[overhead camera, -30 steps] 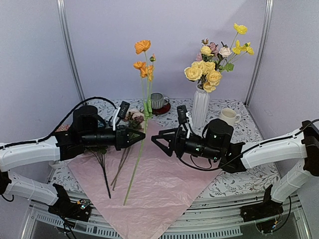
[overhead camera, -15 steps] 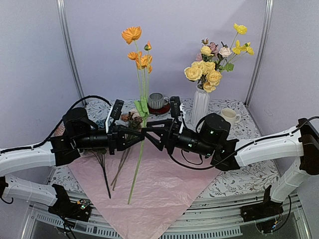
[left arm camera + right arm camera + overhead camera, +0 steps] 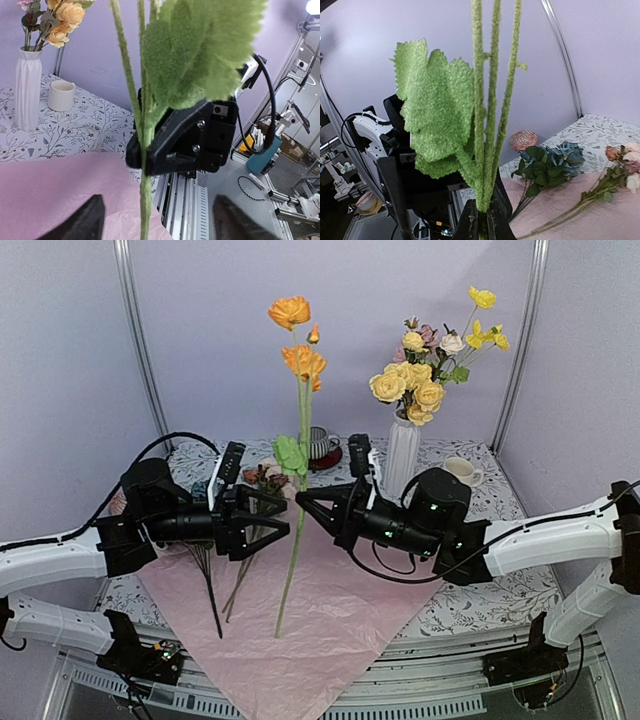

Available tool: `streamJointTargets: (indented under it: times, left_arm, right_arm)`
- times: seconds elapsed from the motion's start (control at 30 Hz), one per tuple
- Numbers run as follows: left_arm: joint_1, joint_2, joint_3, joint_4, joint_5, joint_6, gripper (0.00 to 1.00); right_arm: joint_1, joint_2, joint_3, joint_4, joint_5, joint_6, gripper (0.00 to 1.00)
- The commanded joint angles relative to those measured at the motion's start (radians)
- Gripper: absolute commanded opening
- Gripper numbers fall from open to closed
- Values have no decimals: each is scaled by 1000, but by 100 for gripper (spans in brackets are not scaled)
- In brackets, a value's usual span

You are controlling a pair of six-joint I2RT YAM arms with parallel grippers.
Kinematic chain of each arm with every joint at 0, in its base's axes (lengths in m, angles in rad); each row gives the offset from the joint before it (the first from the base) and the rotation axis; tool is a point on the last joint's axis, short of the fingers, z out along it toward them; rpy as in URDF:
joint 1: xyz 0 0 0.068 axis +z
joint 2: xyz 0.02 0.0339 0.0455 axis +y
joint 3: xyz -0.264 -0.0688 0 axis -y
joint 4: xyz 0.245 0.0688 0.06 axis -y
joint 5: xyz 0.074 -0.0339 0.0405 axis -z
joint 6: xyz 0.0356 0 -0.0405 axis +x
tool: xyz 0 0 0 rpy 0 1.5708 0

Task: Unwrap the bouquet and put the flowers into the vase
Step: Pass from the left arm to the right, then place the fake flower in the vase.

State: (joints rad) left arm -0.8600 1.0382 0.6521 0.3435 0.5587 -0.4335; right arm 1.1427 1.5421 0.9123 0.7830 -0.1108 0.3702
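Observation:
An orange poppy stem stands upright over the lilac-pink paper, its blooms high above both arms. My right gripper is shut on that stem just below its green leaf. From the other side my left gripper stands open, one finger on each side of the stem without touching it. The white ribbed vase at the back right holds yellow and pink flowers. Loose flowers and bare stems lie on the paper behind the left arm.
A cream mug stands right of the vase and a striped cup on a red saucer stands behind the stem. Metal frame posts rise at the back corners. The table's rail runs along the near edge.
The left gripper has let go of the poppy stem and opened. The right gripper has closed on it, and the stem now stands straighter and slightly further right.

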Motion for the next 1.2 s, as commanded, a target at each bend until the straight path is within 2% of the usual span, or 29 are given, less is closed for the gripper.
streamJointTargets:
  times: [0.0, 0.13, 0.27, 0.4, 0.5, 0.67, 0.87, 0.97, 1.17]
  left_arm:
    - [-10, -64, -31, -7, -67, 18, 98]
    - [-9, -115, -42, -48, -121, 41, 98]
    - [-8, -149, -45, -78, -147, 67, 98]
    - [-8, -162, -48, -81, -162, 76, 98]
    - [-9, -161, -45, -80, -173, 76, 97]
    - [-8, -151, -30, -82, -185, 78, 97]
    - [-8, -125, -14, -81, -189, 78, 97]
    - [-8, -110, -7, -82, -187, 81, 96]
    - [-8, -92, 1, -86, -188, 88, 96]
  right_arm:
    - [2, -187, -67, -87, 153, -88, 3]
    - [2, -389, -118, -223, 294, -217, 3]
    - [1, -575, -69, -383, 451, -388, 3]
    - [0, -692, 7, -460, 624, -559, 2]
    - [-1, -730, 61, -459, 646, -657, 2]
    - [-2, -637, 268, -536, 562, -766, 2]
    - [-1, -435, 567, -635, 449, -787, 2]
    - [-2, -331, 669, -639, 404, -804, 2]
    - [-32, -84, 879, -598, 411, -893, 2]
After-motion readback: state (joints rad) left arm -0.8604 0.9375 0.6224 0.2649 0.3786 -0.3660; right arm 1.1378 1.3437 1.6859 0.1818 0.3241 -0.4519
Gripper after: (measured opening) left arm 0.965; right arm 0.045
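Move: From the right hand, already gripping the orange flowers' stem, the white vase stands about 30 cm ahead and 22 cm to the right, its middle some 19 cm lower. The white mug is roughly 15 cm right of the vase and 2 cm nearer; the striped cup lies about 40 cm straight ahead of the hand. From the left hand, its fingers already opening by the stem, the vase is some 32 cm ahead and 24 cm right. Carrying the orange flowers clear of the left gripper, the right hand sweeps right about 25 cm while climbing, then rises on and swings back left some 11 cm, ending 30 cm higher; its wrist turns clockwise and tips the fingers upward, grip kept. Opening fully, the left hand backs off a few centimetres leftward, rises slightly and sinks again. ##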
